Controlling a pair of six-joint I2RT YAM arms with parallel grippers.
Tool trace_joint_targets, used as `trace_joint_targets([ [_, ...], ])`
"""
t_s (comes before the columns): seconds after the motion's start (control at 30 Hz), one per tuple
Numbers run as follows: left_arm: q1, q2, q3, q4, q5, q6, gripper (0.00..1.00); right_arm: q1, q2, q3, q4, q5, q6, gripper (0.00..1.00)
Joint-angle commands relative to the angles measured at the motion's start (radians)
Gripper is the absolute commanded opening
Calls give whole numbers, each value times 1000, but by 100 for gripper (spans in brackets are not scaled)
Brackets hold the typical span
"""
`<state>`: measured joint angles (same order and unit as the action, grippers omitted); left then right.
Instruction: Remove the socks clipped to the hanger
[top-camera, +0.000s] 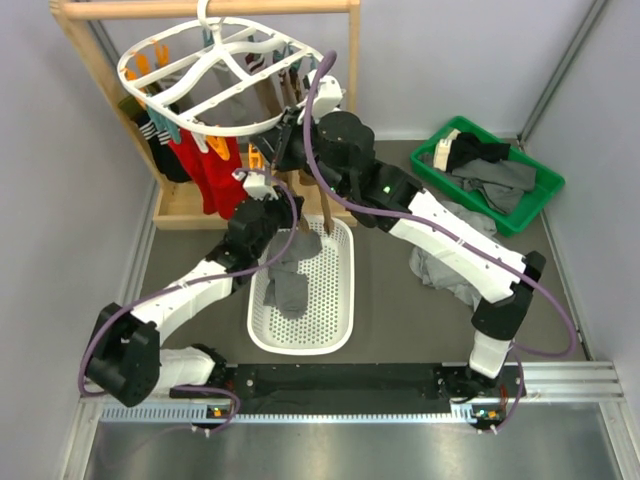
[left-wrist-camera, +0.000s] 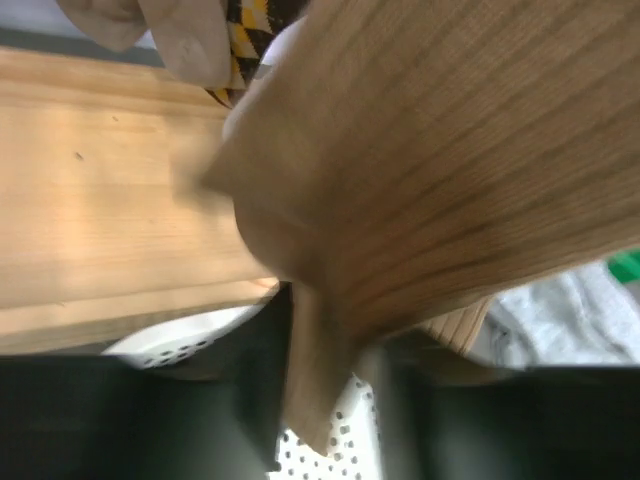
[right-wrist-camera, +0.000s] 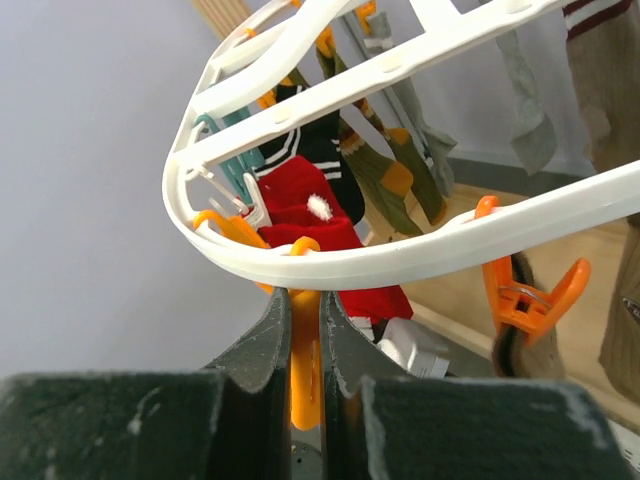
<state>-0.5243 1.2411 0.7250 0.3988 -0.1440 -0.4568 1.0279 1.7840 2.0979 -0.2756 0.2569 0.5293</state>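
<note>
The white oval hanger (top-camera: 215, 128) hangs from the wooden rail, and its rim crosses the right wrist view (right-wrist-camera: 400, 255). Red socks (top-camera: 215, 175), black striped socks (top-camera: 160, 135) and olive socks (right-wrist-camera: 385, 175) hang clipped to it. My right gripper (top-camera: 288, 135) reaches up under the near rim and, in its wrist view (right-wrist-camera: 305, 300), is shut on an orange clip (right-wrist-camera: 305, 380). My left gripper (top-camera: 265, 190) is below the hanger. In its blurred wrist view (left-wrist-camera: 330, 340), a tan ribbed sock (left-wrist-camera: 450, 150) fills the frame and runs down between the fingers.
A white perforated basket (top-camera: 340, 300) lies on the table with grey socks (top-camera: 285, 275) in it. The wooden stand's base (top-camera: 185, 205) sits behind it. A green bin (top-camera: 530, 205) with dark garments is at the right. A grey heap (top-camera: 445, 265) lies under the right arm.
</note>
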Motion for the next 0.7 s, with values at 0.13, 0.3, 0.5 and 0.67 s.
trace_joint_targets([
  [0.13, 4, -48, 42, 0, 27, -28, 0, 11, -81, -45, 63, -36, 6, 22],
  [0.3, 1, -167, -16, -89, 121, -45, 0, 9, -101, -41, -5, 5, -72, 46],
  [0.5, 3, -272, -42, -169, 139, -37, 0, 11, -127, -20, -95, 22, -140, 60],
  [0.67, 3, -324, -55, -230, 185, -36, 0, 11, -126, 34, -177, 87, -215, 64],
])
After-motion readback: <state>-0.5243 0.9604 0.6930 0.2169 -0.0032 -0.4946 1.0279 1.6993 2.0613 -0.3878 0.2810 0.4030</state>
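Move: A brown ribbed sock hangs right between the left hand's half-closed fingers, its middle some 8 cm above them. A second brown sock hangs about 6 cm to the right and 2 cm ahead of that hand, and the white basket's middle is about 12 cm back, 3 cm right and 20 cm below. From the right hand, still shut on one orange peg, the next orange peg is about 7 cm right and 4 cm ahead at the same height; another lies 7 cm left and 2 cm ahead. The left fingers shut on the lower part of the brown sock and pinch it between their tips, then draw it back about 6 cm and up some 4 to 5 cm, with a slight clockwise turn. Meanwhile the right hand opens to well over half, lets go of the orange peg on the rim and shifts some 3 cm to its right, rolling slightly left side down, towards the next orange peg. ##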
